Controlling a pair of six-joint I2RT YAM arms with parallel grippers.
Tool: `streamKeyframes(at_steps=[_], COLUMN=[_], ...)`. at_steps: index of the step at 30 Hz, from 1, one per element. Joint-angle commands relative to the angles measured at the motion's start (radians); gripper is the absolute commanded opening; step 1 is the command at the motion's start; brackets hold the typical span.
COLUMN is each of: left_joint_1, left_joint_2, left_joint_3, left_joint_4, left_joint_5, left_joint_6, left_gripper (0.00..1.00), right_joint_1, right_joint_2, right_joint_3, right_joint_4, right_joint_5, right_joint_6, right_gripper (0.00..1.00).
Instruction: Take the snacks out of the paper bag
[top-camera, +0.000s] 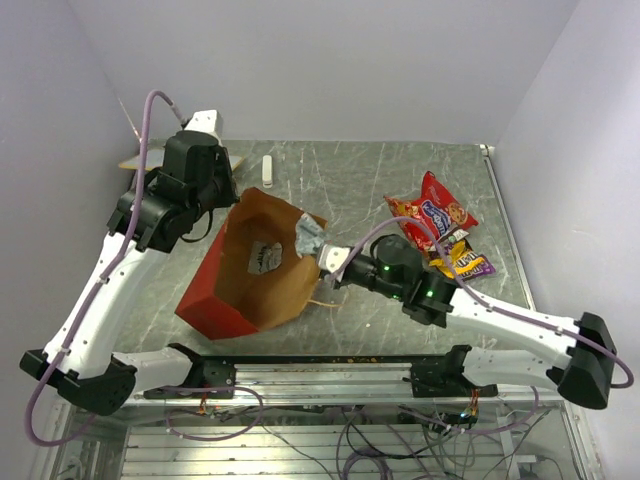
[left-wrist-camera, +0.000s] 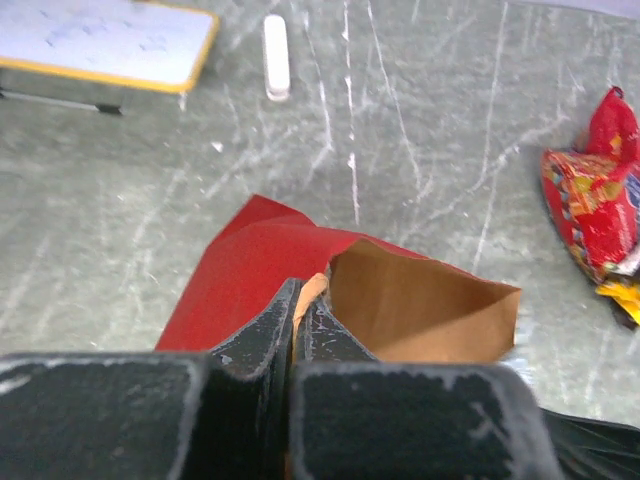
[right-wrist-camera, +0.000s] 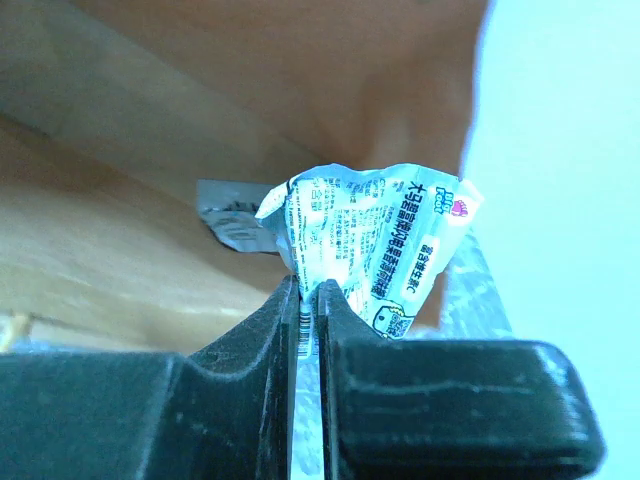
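Note:
The paper bag (top-camera: 215, 300), red outside and brown inside, lies on its side with its mouth facing up and right. My left gripper (top-camera: 228, 207) (left-wrist-camera: 305, 293) is shut on the paper bag's (left-wrist-camera: 240, 275) far rim. At the mouth, my right gripper (top-camera: 325, 253) (right-wrist-camera: 308, 288) is shut on a crumpled silver packet (top-camera: 310, 236) (right-wrist-camera: 375, 235). A second silver packet (top-camera: 264, 257) (right-wrist-camera: 228, 218) lies inside the bag. To the right on the table sit a red snack bag (top-camera: 433, 212) (left-wrist-camera: 590, 200) and a yellow and purple packet (top-camera: 477, 267).
A white stick-shaped object (top-camera: 267, 170) (left-wrist-camera: 276, 55) lies at the back of the table. A yellow-edged white board (left-wrist-camera: 100, 40) sits at the back left. Walls close in on the left, back and right. A metal rail (top-camera: 330, 372) runs along the near edge.

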Motion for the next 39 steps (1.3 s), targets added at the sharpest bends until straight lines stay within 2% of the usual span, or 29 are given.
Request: streamKeyframes(at_steps=[1, 7, 16, 19, 22, 29, 35, 39], left_joint_1=[-0.003, -0.004, -0.004, -0.004, -0.004, -0.004, -0.004, -0.004], left_joint_2=[0.028, 0.078, -0.007, -0.056, -0.108, -0.217, -0.25, -0.235], left_joint_3=[0.092, 0.123, -0.126, -0.243, -0.333, -0.47, -0.48, -0.466], left_joint_4=[0.044, 0.095, 0.172, 0.189, 0.206, 0.212, 0.144, 0.13], left_joint_5=[-0.113, -0.029, 0.386, 0.443, 0.484, 0.565, 0.527, 0.515], left_joint_6=[0.192, 0.36, 0.273, 0.205, 0.1, -0.099, -0.117, -0.116], left_gripper=[0.07, 0.07, 0.07, 0.07, 0.07, 0.07, 0.07, 0.07], right_joint_1=[-0.002, -0.001, -0.01, -0.038, -0.125, -0.371, -0.567, -0.679], right_joint_2=[-0.1, -0.175, -0.122, -0.06, 0.006, 0.092, 0.114, 0.082], right_joint_3=[0.064, 0.156, 0.22, 0.225, 0.229, 0.23, 0.215, 0.158], right_joint_4=[-0.088, -0.139, -0.018, 0.014, -0.01, -0.2, -0.412, -0.441], right_joint_5=[0.238, 0.381, 0.691, 0.797, 0.817, 0.78, 0.784, 0.797], right_joint_6=[0.1, 0.105, 0.137, 0.166, 0.272, 0.702, 0.946, 0.965], right_gripper=[0.0, 0.0, 0.0, 0.0, 0.0, 0.0, 0.0, 0.0])
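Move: The right hand already holds a silver snack packet just outside the bag mouth. The red chip bag it heads for lies roughly 29 cm to its right, 23 cm ahead and 21 cm below, with the yellow packet about 37 cm right, 13 cm ahead, equally low. The paper bag's body is some 17 cm to its left, 4 cm ahead and 14 cm below. From the left hand, shut on the bag's handle, that body lies about 25 cm below, 4 cm nearer and 2 cm right. Still pinching the silver packet, the right hand lifts about 13 cm while easing right, clear of the paper bag, then sweeps right and forward and sinks again towards the red chip bag, ending 27 cm right and turned nearly 90 degrees clockwise. The left hand keeps the handle, rises briefly, then draws it down and back about 10 cm each, drifting right and turning some 20 degrees clockwise. ##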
